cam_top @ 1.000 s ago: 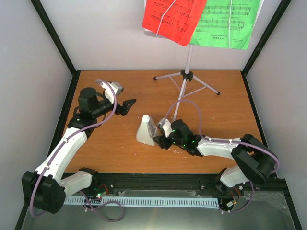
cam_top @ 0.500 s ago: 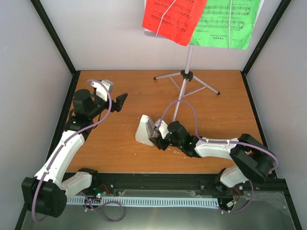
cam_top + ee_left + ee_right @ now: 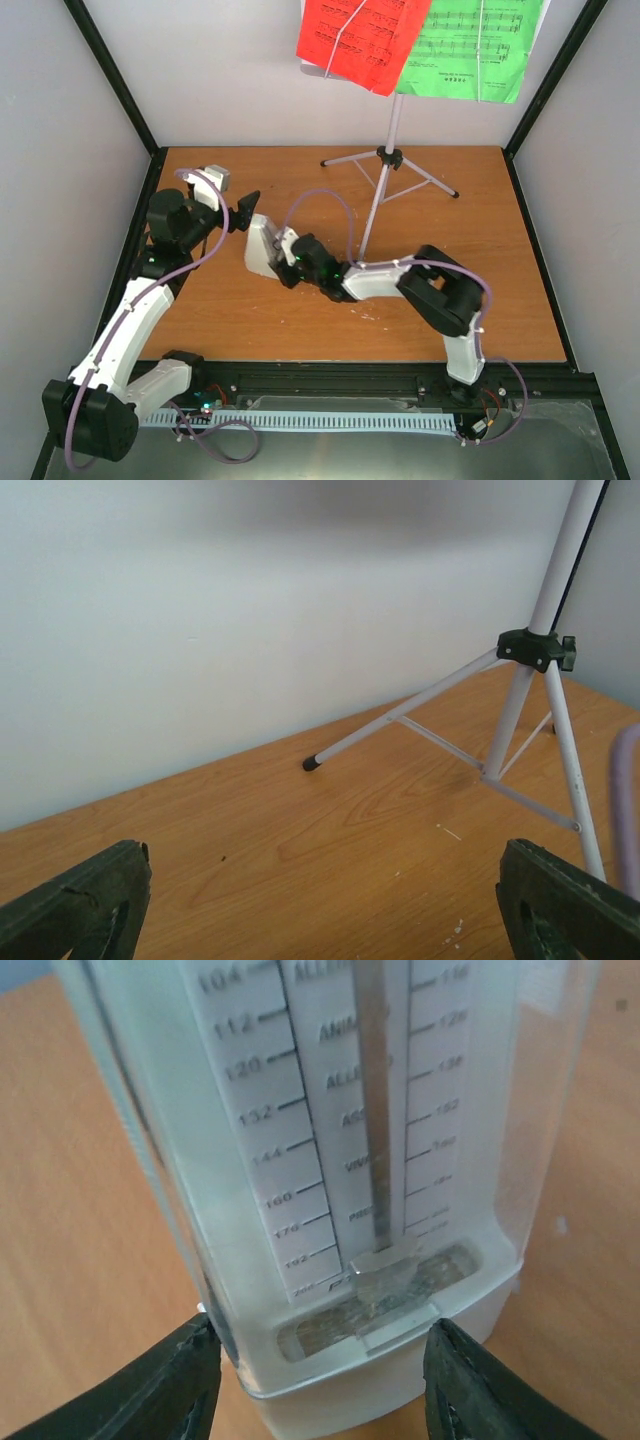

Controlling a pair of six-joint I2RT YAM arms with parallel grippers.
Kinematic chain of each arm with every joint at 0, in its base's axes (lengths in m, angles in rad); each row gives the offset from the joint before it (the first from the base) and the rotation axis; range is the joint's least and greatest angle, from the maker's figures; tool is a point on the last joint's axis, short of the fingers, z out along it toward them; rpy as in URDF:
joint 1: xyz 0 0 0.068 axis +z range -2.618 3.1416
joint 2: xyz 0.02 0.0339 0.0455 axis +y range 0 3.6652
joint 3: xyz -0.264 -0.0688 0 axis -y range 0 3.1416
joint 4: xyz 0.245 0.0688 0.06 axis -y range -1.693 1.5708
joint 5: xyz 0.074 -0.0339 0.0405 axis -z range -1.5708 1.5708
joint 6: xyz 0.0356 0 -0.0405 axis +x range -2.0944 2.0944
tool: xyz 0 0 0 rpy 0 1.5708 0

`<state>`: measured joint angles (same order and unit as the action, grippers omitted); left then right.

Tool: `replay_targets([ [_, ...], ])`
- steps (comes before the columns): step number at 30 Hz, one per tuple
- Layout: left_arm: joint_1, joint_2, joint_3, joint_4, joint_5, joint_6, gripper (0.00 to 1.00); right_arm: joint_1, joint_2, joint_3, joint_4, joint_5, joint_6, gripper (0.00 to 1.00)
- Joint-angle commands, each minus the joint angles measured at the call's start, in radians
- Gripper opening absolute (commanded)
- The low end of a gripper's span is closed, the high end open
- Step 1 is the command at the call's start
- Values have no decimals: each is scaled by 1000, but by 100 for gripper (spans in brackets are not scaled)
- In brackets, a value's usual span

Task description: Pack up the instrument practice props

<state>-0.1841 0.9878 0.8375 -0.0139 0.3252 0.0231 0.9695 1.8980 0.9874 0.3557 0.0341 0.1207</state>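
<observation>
The small white metronome (image 3: 260,246) sits left of the table's centre. My right gripper (image 3: 284,260) is closed on its base from the right. In the right wrist view its tempo scale (image 3: 330,1130) fills the frame, with a black fingertip (image 3: 180,1380) against each lower side. My left gripper (image 3: 244,211) hangs wide open just beyond the metronome, with nothing between its fingers (image 3: 80,910). At the back stands the music stand on its silver tripod (image 3: 390,160) (image 3: 535,648). It carries a red page (image 3: 355,40) and a green page (image 3: 470,50).
Tripod legs (image 3: 425,182) spread over the back middle of the wooden table (image 3: 480,260). A black frame and grey walls close in the left, right and back sides. A purple cable (image 3: 325,200) loops above my right arm.
My right arm has moved further left, and the metronome has travelled with it toward my left gripper. The left gripper has drawn back slightly and stays open.
</observation>
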Motion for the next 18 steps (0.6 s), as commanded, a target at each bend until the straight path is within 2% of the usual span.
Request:
replay_targets([
  [1,5,-34,-8,37,-48,-14,95,15,160,230,-15,30,-8,56],
  [4,5,-48,-19,47,-79,-22,98,15,200,325,-51,-3,-36,62],
  [8,4,-47,-18,59,-123,-66,99,15,117,254,-12,-45,-73,80],
  [11,5,-35,-12,61,-87,-89,100,13,-49,118,15,-66,-99,94],
  [13,5,-13,-2,63,-32,-104,100,5,-175,16,20,-87,-100,100],
  [15,3,25,29,55,42,-123,99,-14,-308,-105,15,-92,-93,100],
  [17,-37,67,101,14,113,-140,90,-53,-444,-183,-21,-89,-77,100],
  [18,-74,84,134,3,80,-137,88,-80,-501,-216,-51,-87,-60,100],
])
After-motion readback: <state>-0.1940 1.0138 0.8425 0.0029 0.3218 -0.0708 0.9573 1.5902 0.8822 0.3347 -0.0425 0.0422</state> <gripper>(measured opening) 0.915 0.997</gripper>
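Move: Just beyond the right fingertips, which already have its lower front between them, the metronome stands about 6 cm to the right hand's left and 4 cm ahead, its middle some 3 cm higher. The bare spot it is taken to lies roughly 11 cm left and 7 cm ahead of that hand. The near foot of the music stand is about 17 cm to the right, level with it. From the left hand the metronome is some 3 cm right, about level fore and aft, 21 cm below. Carrying on left and forward, the right hand takes the metronome about 7 cm farther across the table under the left gripper, then stops and spreads its fingers wide to let go. It backs away to the right and towards its base, climbing ever faster to some 10 cm above where it began, well clear of the metronome. ##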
